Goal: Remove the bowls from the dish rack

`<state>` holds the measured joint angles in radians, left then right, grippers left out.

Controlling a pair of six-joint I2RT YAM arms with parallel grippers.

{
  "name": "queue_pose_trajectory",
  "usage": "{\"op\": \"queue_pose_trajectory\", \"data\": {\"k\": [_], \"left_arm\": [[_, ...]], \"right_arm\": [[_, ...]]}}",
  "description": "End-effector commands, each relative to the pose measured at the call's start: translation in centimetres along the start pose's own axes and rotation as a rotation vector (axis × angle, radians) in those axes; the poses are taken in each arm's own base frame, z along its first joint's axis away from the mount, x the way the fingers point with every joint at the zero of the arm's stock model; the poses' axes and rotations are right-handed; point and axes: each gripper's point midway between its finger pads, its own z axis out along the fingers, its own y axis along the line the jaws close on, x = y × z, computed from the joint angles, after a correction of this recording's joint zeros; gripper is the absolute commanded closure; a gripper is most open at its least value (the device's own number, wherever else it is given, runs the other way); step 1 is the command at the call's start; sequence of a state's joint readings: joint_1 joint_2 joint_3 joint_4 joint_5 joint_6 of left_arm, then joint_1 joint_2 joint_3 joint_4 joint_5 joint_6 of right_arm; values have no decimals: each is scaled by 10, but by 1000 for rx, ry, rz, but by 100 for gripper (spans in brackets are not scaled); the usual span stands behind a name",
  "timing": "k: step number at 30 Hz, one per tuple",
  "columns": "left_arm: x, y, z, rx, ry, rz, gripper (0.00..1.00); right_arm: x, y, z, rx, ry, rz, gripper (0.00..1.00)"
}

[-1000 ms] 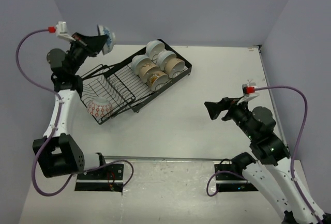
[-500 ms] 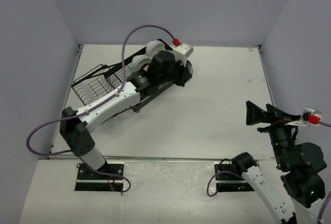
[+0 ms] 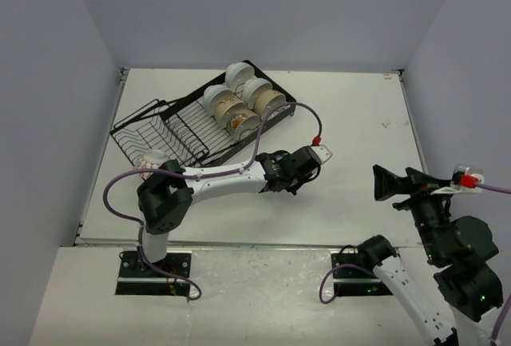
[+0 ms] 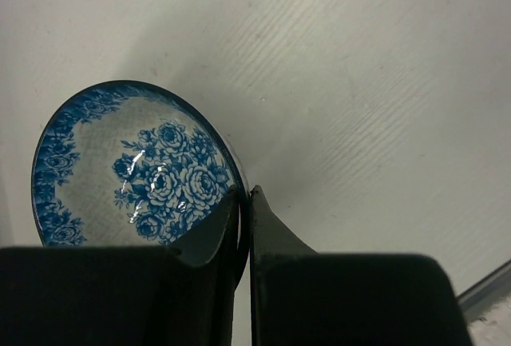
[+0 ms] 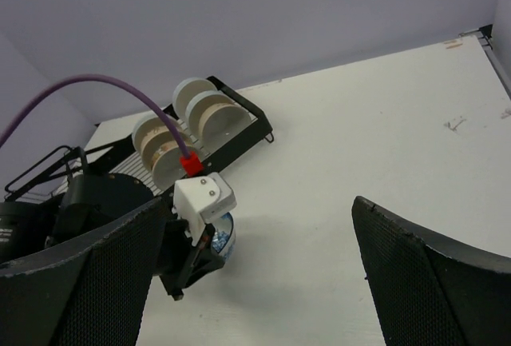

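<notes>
My left gripper is shut on the rim of a blue-and-white flowered bowl, which is tilted on edge close to the white table. In the right wrist view the same bowl shows under the left gripper. In the top view the left gripper is at the table's middle and hides the bowl. The black wire dish rack lies at the back left with several white and tan bowls standing in its far section. A red-patterned bowl peeks out at its near-left end. My right gripper hangs open and holds nothing.
Grey walls close in the table on the left, back and right. The left arm stretches low across the table's near-left part. A purple cable loops over the rack's right end. The table's near edge runs in front of the arm bases.
The left arm has carried the blue-and-white bowl from high at the far left, across the rack, down to the table's middle. The right arm has drawn back to the right.
</notes>
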<state>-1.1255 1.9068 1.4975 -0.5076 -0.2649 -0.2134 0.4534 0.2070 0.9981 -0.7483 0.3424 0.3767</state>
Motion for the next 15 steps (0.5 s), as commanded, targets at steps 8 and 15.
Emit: {"op": "queue_pose_trajectory", "data": {"k": [8, 15], "left_arm": [[-3, 26, 22, -132, -123, -49, 100], [17, 21, 30, -112, -94, -68, 87]], "right_arm": [[9, 14, 1, -97, 19, -33, 1], [21, 18, 7, -122, 50, -49, 1]]}}
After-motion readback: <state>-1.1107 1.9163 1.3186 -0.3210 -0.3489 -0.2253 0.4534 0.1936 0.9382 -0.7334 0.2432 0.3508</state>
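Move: The left gripper already holds the blue-flowered bowl upright by its rim, the bowl's middle about 5 cm ahead, 4 cm left and 3 cm below. Its table spot lies some 6 cm ahead, 6 cm left and 10 cm down. In the rack, the floral bowl is roughly 16 cm ahead and 18 cm left, the beige bowl about 22 cm ahead and 11 cm left, both a few centimetres lower. From the right hand the table spot is about 16 cm ahead, 14 cm left, 35 cm down. Lower the left gripper about 4 cm to bring the bowl down onto the open table in front of the rack, easing some 2 cm left on the way. Settle there with the wrist nearly unchanged, then just start to part the fingers around the rim. Let the empty, open right hand drift about 2 cm left and 2 cm down. ##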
